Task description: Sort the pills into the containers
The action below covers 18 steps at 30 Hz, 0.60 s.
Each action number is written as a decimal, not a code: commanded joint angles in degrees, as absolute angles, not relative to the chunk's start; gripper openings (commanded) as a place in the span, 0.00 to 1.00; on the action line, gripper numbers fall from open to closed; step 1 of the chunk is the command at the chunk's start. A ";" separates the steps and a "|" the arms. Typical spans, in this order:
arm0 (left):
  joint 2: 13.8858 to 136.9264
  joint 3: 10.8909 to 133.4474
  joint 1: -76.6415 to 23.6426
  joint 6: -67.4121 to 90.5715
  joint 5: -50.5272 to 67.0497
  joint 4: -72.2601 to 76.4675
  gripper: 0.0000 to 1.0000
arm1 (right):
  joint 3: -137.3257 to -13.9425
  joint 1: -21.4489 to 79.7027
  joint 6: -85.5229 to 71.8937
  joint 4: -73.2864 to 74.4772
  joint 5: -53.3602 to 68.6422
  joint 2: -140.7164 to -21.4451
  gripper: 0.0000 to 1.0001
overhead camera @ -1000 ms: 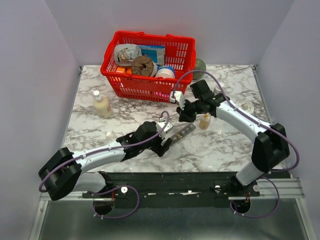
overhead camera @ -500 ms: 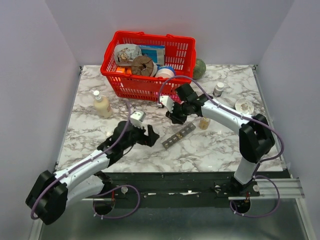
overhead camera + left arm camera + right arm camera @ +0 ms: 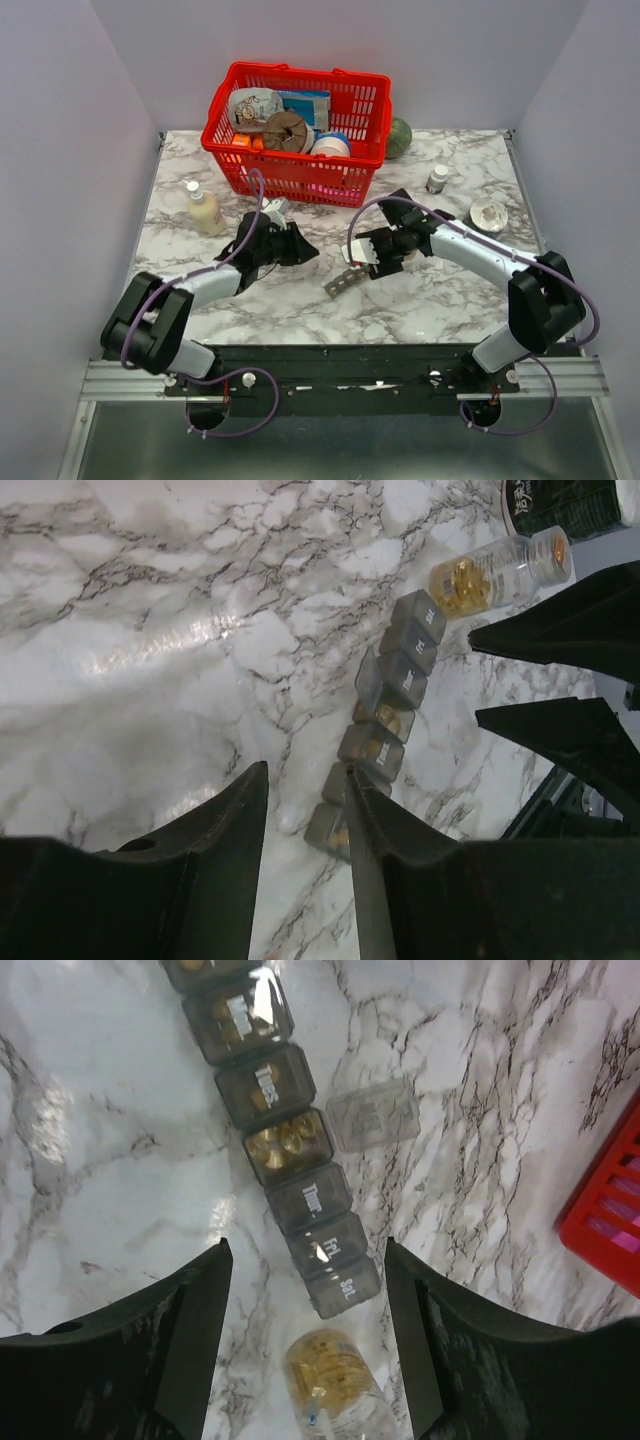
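The containers are one dark grey strip (image 3: 290, 1160) of small day-labelled compartments lying on the marble, also seen in the left wrist view (image 3: 385, 720) and the top view (image 3: 343, 282). One compartment stands open with yellow pills (image 3: 288, 1145) in it, its clear lid (image 3: 373, 1115) flipped aside. My right gripper (image 3: 305, 1250) hovers open over the strip's Sat end. A clear bottle of yellow pills (image 3: 335, 1380) shows between its fingers with a gap on both sides. My left gripper (image 3: 305, 770) is open and empty beside the strip's other end. The bottle (image 3: 490, 575) lies beyond the strip's far end.
A red mesh basket (image 3: 290, 170) full of goods stands at the back. A cream bottle (image 3: 204, 210) is at the left. A small white-capped bottle (image 3: 437, 178), a white dish (image 3: 488, 213) and a green ball (image 3: 399, 137) sit at the back right.
My right gripper came down toward me over the strip's end and opened. My left arm pulled back to the left of the strip and its jaws narrowed.
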<state>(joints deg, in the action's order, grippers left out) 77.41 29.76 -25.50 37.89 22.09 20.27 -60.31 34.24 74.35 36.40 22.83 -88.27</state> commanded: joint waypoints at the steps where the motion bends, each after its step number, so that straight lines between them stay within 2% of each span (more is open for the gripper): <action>1: 88.03 35.32 -25.14 40.69 27.94 27.94 0.38 | -58.28 32.96 87.26 33.23 20.39 -90.87 0.71; 8: 99.31 42.36 -25.14 42.45 28.65 29.53 0.26 | -58.18 32.96 88.68 29.35 19.34 -94.38 0.71; 18: 105.47 47.55 -26.19 41.05 31.55 27.60 0.25 | -61.43 30.42 90.70 34.71 18.81 -99.05 0.72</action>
<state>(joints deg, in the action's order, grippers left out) 103.68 45.91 -25.52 41.89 28.38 26.46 -58.65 32.18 88.31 31.68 18.87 -97.01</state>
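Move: The left hand has the upright Wed. lid of the pill organizer about 9 cm to its right, straight across and some 8 cm below; the open Wed. compartment is about 10 cm right and 3 cm back. From the right hand, the Fri. compartment lies roughly 7 cm below, 3 cm left and 1 cm ahead, with the Wed. compartment 7 cm left and 2 cm back, and the pill bottle 4 cm right and 4 cm ahead. The left hand sweeps forward about 6 cm and right about 5 cm while sinking 4 cm, its half-open fingers narrowing to a small gap and tipping slightly down as they come towards the open Wed. lid from its far side. Meanwhile the right hand, fingers staying wide open, drops about 5 cm and eases some 2 cm forward towards the Thur.–Fri. end of the organizer, turning a little counter-clockwise, with no contact to be made out yet. ##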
